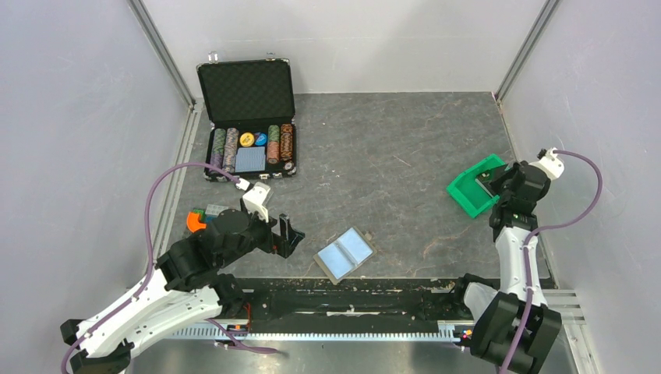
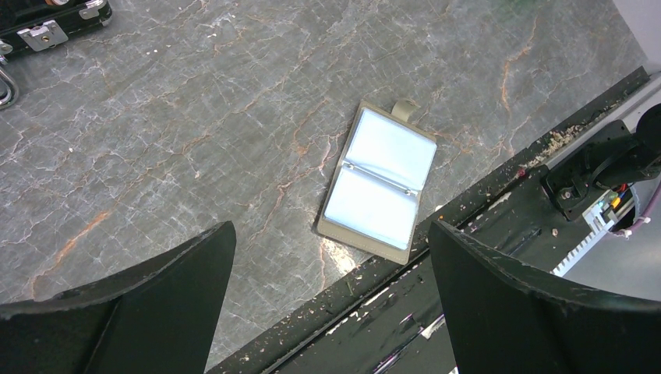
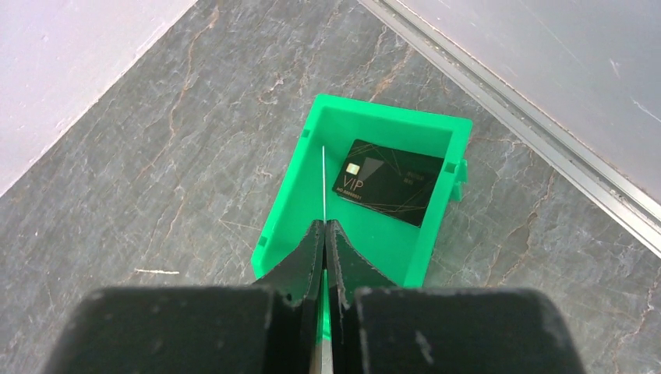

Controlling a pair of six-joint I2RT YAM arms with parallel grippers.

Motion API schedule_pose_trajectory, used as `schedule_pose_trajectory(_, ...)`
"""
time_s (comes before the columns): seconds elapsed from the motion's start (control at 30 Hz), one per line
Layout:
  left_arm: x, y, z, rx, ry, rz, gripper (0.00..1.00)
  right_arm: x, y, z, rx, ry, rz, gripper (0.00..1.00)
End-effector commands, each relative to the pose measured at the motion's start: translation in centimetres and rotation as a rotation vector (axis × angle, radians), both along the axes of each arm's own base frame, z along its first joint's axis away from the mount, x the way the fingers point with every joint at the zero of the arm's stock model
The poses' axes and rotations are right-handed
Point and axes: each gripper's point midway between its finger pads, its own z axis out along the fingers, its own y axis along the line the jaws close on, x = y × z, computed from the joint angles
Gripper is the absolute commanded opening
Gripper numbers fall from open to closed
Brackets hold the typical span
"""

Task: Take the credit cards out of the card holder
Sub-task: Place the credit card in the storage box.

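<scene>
The card holder [image 1: 344,255] lies spread open on the grey table near the front edge, tan-bordered with two pale-blue panels [image 2: 379,187]. My left gripper [image 1: 288,236] hovers just left of it, jaws wide open and empty [image 2: 331,226]. At the right, my right gripper [image 1: 489,183] is shut [image 3: 323,224] on a thin credit card [image 3: 323,183], seen edge-on as a pale line, held above the green bin [image 3: 284,210]. A black VIP card [image 3: 387,181] with a chip lies flat in that bin.
An open black chip case [image 1: 248,117] stands at the back left. Small orange and blue items [image 1: 199,218] lie by the left wall. A black rail [image 2: 468,273] runs along the table's front edge just below the card holder. Walls close in on three sides.
</scene>
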Motion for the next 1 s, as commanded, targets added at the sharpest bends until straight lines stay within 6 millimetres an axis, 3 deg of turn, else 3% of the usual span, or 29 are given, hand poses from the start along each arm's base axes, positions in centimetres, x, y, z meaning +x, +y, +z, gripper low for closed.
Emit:
schedule_pose_trajectory(0.0, 0.5, 0.2, 0.2, 0.009, -0.029, 0.014, 1.00, 0.7, -1.1, 0.4, 0.008, -0.083, -0.037, 0.00)
schedule_pose_trajectory(0.37, 0.5, 0.1, 0.2, 0.011, -0.028, 0.012, 1.00, 0.5, -1.8, -2.3, 0.091, -0.215, -0.080, 0.00)
schedule_pose_trajectory(0.97, 0.3, 0.2, 0.5, -0.004, -0.036, 0.005, 1.00, 1.8, -1.7, -4.3, 0.163, -0.281, -0.034, 0.00)
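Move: The right hand already holds the card in its closed fingers. The green storage box's middle is roughly 5 cm ahead of that hand, 2 cm to its right and 15 cm below. The VIP card already in the box lies about 6 cm ahead of the right hand, 5 cm to its right and 16 cm down. From the idle left hand the box is some 24 cm ahead, 60 cm to the right and 18 cm lower. Lower the right gripper about 6 cm towards the storage box, most of it quickly in the first half, then easing down the last little bit. Keep the fingers shut on the card, held on edge, and roll the wrist some 15 degrees so its left side rises. ##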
